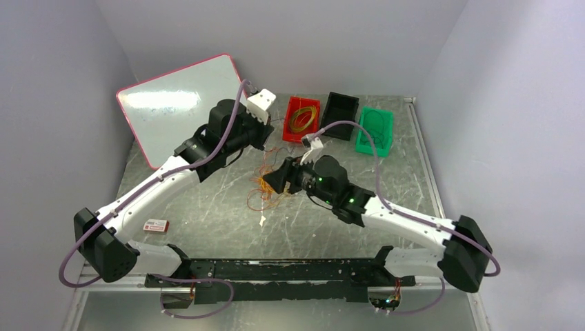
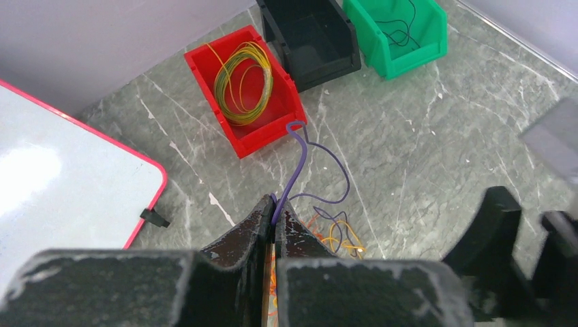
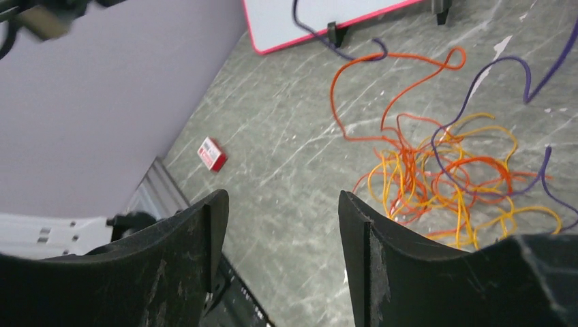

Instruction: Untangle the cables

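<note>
The cables (image 3: 443, 177) lie as a loose tangle of orange, yellow and purple wire on the marble table top, seen small in the top view as the cables (image 1: 261, 195). My left gripper (image 2: 276, 204) is shut on a purple cable (image 2: 298, 160) that rises from the tangle and curls toward the red bin. My right gripper (image 3: 283, 201) stands open with nothing between its fingers, over the right side of the tangle and above the table. From above, the right gripper (image 1: 271, 182) sits at the tangle's edge, and the left gripper (image 1: 268, 140) hangs behind it.
A red bin (image 2: 272, 126) holds a coil of yellow and green wire (image 2: 242, 82). Beside it stand a black bin (image 2: 313, 37) and a green bin (image 2: 399, 41) with a dark wire inside. A pink-edged whiteboard (image 1: 176, 110) leans at the back left. A small red box (image 3: 212, 153) lies near the front edge.
</note>
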Robot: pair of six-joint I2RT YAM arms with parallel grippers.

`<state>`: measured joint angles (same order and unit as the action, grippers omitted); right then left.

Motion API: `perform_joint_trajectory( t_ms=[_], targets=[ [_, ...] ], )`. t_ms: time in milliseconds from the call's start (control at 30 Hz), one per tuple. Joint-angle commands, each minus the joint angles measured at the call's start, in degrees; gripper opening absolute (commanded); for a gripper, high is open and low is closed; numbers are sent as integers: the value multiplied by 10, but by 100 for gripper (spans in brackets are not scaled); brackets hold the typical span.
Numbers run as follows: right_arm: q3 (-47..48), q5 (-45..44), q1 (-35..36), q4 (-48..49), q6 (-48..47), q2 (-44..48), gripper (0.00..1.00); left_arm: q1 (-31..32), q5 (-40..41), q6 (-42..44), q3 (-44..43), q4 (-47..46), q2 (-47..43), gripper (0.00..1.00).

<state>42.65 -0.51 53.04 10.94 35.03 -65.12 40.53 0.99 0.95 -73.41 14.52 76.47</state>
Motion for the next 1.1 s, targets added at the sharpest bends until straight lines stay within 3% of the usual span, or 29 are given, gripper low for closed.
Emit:
perform_joint_trajectory(
  t_ms=[0, 300, 500, 800, 1067],
  targets=[
    [5, -60, 5, 128, 23, -61, 64, -2, 1, -11, -19, -1, -5, 7],
    [10, -126, 14, 239, 20, -181, 56, -2, -4, -17, -14, -3, -11, 7],
    [12, -136, 15, 287, 4, -220, 45, -2, -5, -22, -9, -3, -16, 7],
    [19, -135, 25, 271, -13, -252, 0, -1, 2, -19, -25, -2, -17, 7],
    [-34, -162, 66, 263, 8, -271, 0, -7, 35, 23, -126, 24, 5, 7]
  ],
)
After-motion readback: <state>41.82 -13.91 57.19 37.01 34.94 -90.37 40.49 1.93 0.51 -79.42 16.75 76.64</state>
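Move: The raised strand of orange cable I want is some 7 cm ahead, 5 cm left and 6 cm below my open right hand. The tangled pile lies about 9 cm ahead, 3 cm left and 20 cm below that hand. The purple cable, where my left fingers hold it, is roughly 10 cm ahead, 3 cm left and 7 cm above it. From my left hand the orange strand is about 7 cm back, straight below otherwise, some 13 cm down. I reach my open right hand forward, down and left, about 10 cm in all, to the orange strand hanging above the pile, yawing some 10 degrees clockwise, and shut the fingers to pinch it. Then, closed, I draw back and down a couple of centimetres. My left hand keeps its grip on the purple cable, holding still until it rises about 4 cm at the very end. ##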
